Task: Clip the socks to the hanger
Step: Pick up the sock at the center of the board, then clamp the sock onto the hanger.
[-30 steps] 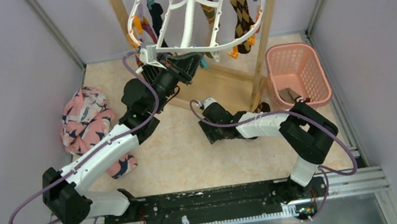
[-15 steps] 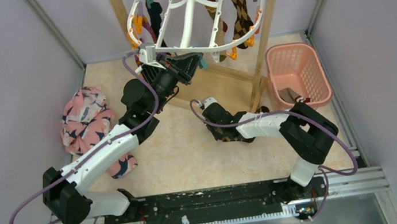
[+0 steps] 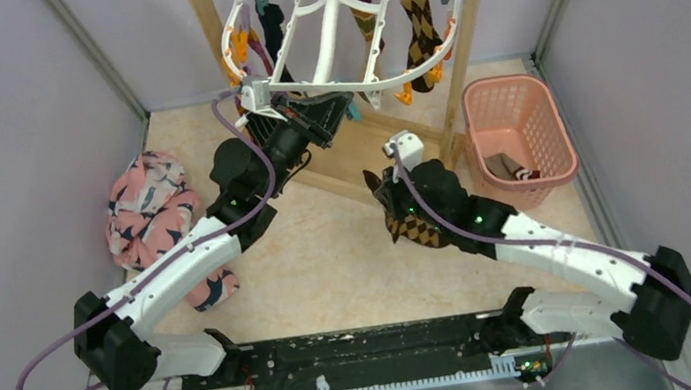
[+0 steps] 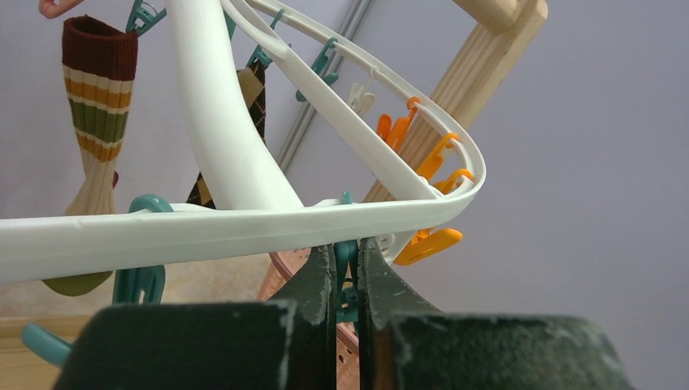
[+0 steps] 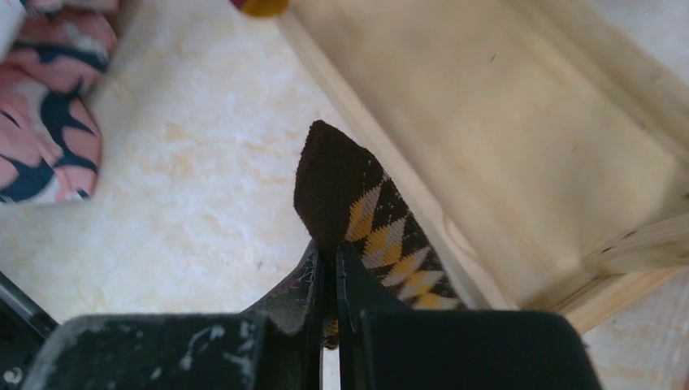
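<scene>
The hanger (image 3: 249, 11), a white oval frame, hangs from the wooden rack (image 3: 461, 33) with teal and orange clips. At least four socks hang from it: a black one (image 3: 272, 28), a purple one, a striped one (image 3: 358, 0) and an argyle one (image 3: 421, 29). My left gripper (image 3: 342, 110) is shut on a teal clip (image 4: 347, 264) under the hanger's near rim (image 4: 244, 221). My right gripper (image 3: 389, 205) is shut on the dark cuff of another brown-and-yellow argyle sock (image 5: 366, 207), which is lifted off the floor beside the rack's base and hangs below the fingers (image 3: 419, 231).
A pink lattice basket (image 3: 555, 132) stands at the right with a sock (image 3: 517, 170) inside. A bulky pink bird-print cloth (image 3: 151, 216) lies at the left. The rack's wooden base board (image 5: 528, 138) runs just right of the held sock. Orange clips (image 4: 431, 242) hang by my left fingers.
My right gripper closed on the argyle sock on the floor and lifted it up toward the rack. The left gripper has kept its grip on the clip.
</scene>
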Controlling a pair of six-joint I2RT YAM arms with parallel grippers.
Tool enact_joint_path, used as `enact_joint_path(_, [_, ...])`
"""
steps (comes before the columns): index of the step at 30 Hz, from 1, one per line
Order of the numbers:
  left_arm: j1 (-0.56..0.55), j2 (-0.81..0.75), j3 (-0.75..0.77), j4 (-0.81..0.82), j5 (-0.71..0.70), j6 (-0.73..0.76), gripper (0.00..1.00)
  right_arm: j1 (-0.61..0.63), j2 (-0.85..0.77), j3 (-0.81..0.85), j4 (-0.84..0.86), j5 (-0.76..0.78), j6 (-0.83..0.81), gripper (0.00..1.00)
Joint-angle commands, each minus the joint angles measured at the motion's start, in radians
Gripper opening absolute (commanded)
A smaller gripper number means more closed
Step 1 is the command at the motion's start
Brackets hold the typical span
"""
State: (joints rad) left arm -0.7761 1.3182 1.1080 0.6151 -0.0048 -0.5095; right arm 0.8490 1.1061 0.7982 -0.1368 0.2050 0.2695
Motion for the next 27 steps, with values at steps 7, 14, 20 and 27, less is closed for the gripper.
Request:
enact_joint_path(7, [0.0,0.007,-0.008,-0.01,0.053,-0.037,0.0,0.01,-0.265,-0.038,0.224,0.128,-0.15,0.0])
enact_joint_path(14, [0.0,0.021,-0.001,-0.012,0.06,-0.047,0.0,0.012,-0.212,0.043,0.259,0.071,-0.236,0.0])
enact_joint_path(20, [0.0,0.024,0.001,-0.015,0.055,-0.043,0.0,0.013,-0.173,0.122,0.263,0.038,-0.265,0.0])
enact_joint_path(27, [0.001,0.027,0.0,-0.017,0.051,-0.042,0.0,0.026,-0.137,0.187,0.261,0.016,-0.301,0.0])
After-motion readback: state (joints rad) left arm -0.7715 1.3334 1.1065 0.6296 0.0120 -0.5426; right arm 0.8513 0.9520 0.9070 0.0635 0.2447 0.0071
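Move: The right hand, already gripping the argyle sock, takes it to the teal clip on the hanger's near rim, roughly 21 cm above it, 6 cm ahead and 3 cm left. An orange clip sits on the rim about 9 cm to the right of that teal clip and 2 cm farther out; the stand's wooden base lies 15 cm ahead of the hand and 18 cm below. For the left hand, the teal clip is right at its fingertips. The right hand keeps the argyle sock pinched and lifts it about 15 cm towards the teal clip, swerving some 3 cm right during the quick first rise, hanging nearly level for a moment, then climbing on while easing a couple of centimetres back left. Meanwhile its wrist tips the fingers up by some 25 degrees until they point about level, and the left hand stays in place at the rim, still squeezing the teal clip. ##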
